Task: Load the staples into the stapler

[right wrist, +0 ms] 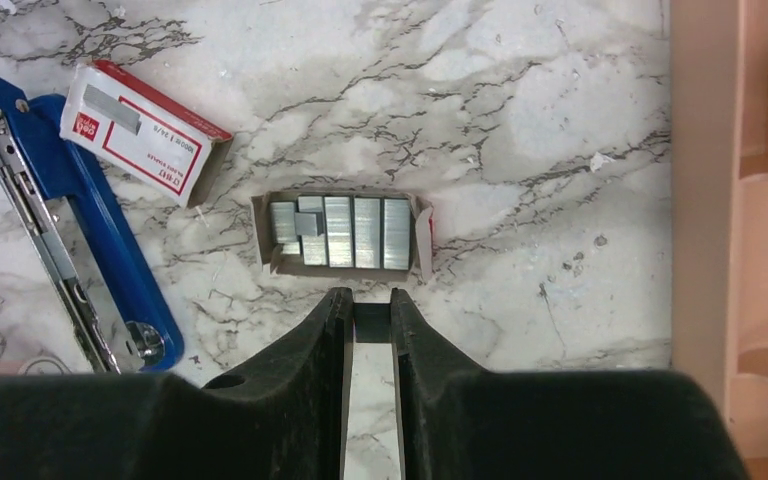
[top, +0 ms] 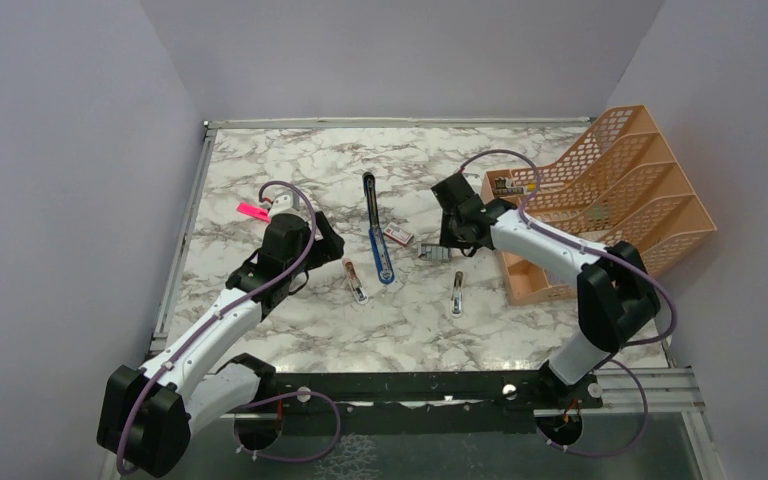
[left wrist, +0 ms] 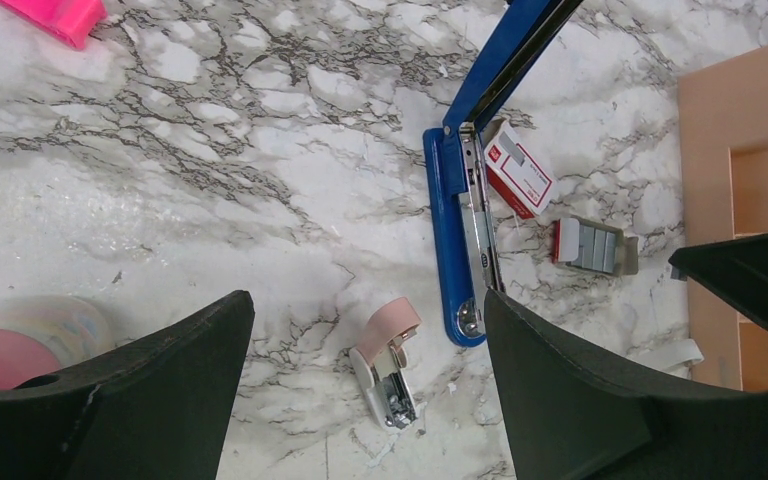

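Observation:
The blue stapler (top: pixel 378 232) stands open mid-table, its top arm raised and its silver rail (left wrist: pixel 478 225) bared; in the right wrist view the stapler (right wrist: pixel 110 250) is at the left. A cardboard tray of grey staples (right wrist: pixel 340 232) sits beside it, also seen as the tray (left wrist: pixel 592 245) in the left wrist view, with the red-and-white box sleeve (right wrist: pixel 145 130) close by. My right gripper (right wrist: pixel 372 318) hovers just in front of the tray, its fingers drawn close on a small dark block of staples at their tips. My left gripper (left wrist: pixel 365 400) stands wide open above a small pink stapler (left wrist: pixel 390 360), holding nothing.
A second small stapler (top: pixel 457 293) lies near the front centre. An orange mesh file organiser (top: pixel 610 190) fills the right side, close to the right arm. A pink marker (top: pixel 253 211) rests at the left behind the left arm. Grey walls enclose the table.

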Tool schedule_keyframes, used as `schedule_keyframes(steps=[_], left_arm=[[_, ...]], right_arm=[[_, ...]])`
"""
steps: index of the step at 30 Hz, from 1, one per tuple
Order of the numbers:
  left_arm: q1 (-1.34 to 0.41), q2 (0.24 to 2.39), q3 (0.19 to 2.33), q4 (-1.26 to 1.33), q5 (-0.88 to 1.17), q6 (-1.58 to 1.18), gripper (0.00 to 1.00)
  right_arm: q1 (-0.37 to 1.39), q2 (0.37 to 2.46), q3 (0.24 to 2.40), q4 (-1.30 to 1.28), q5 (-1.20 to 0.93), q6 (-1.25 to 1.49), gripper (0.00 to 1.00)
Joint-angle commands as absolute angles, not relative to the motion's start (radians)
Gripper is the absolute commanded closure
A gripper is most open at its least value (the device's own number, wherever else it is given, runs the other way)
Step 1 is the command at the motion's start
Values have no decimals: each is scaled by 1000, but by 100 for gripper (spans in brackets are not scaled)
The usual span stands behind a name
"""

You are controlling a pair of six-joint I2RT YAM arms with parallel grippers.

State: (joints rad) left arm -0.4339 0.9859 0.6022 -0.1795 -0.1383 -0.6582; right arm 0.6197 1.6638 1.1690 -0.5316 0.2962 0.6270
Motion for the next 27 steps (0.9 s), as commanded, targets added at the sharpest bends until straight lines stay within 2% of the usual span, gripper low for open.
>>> schedule_keyframes(steps=[1, 13, 20, 27], left_arm=[[-430, 987, 607, -143, -105, -670, 14], [-430, 1005, 607, -113, -78, -686, 14], [-430, 1012, 606, -108, -74, -693, 15], [-430, 1010, 608, -116, -76, -689, 15]], right_arm=[[616, 1567, 1126, -576, 285, 622, 76], [673, 1324, 984, -732, 282, 708, 75], [781, 1339, 906, -725, 288, 809, 75], [807, 1404, 872, -691, 290, 842, 75]])
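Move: The white mini stapler, its lid open, stands about 11 cm back from the right gripper, 2 cm to its right and 6 cm lower. The open staple box is almost under the right hand, some 2 cm to its left; the red-and-white box is 4 cm ahead and 10 cm left, and the blue stapler 1 cm ahead and 14 cm left. From the left hand the mini stapler lies some 25 cm right, 13 cm back and 11 cm below. Carry the staples still pinched in the right gripper back about 12 cm, away from the staple box and in over the white mini stapler. Arc up some 3.5 cm on the way, swinging slightly right, then lower about 5 cm, tipping the fingertips a little steeper down. Keep the grip unchanged and stay above the stapler. ##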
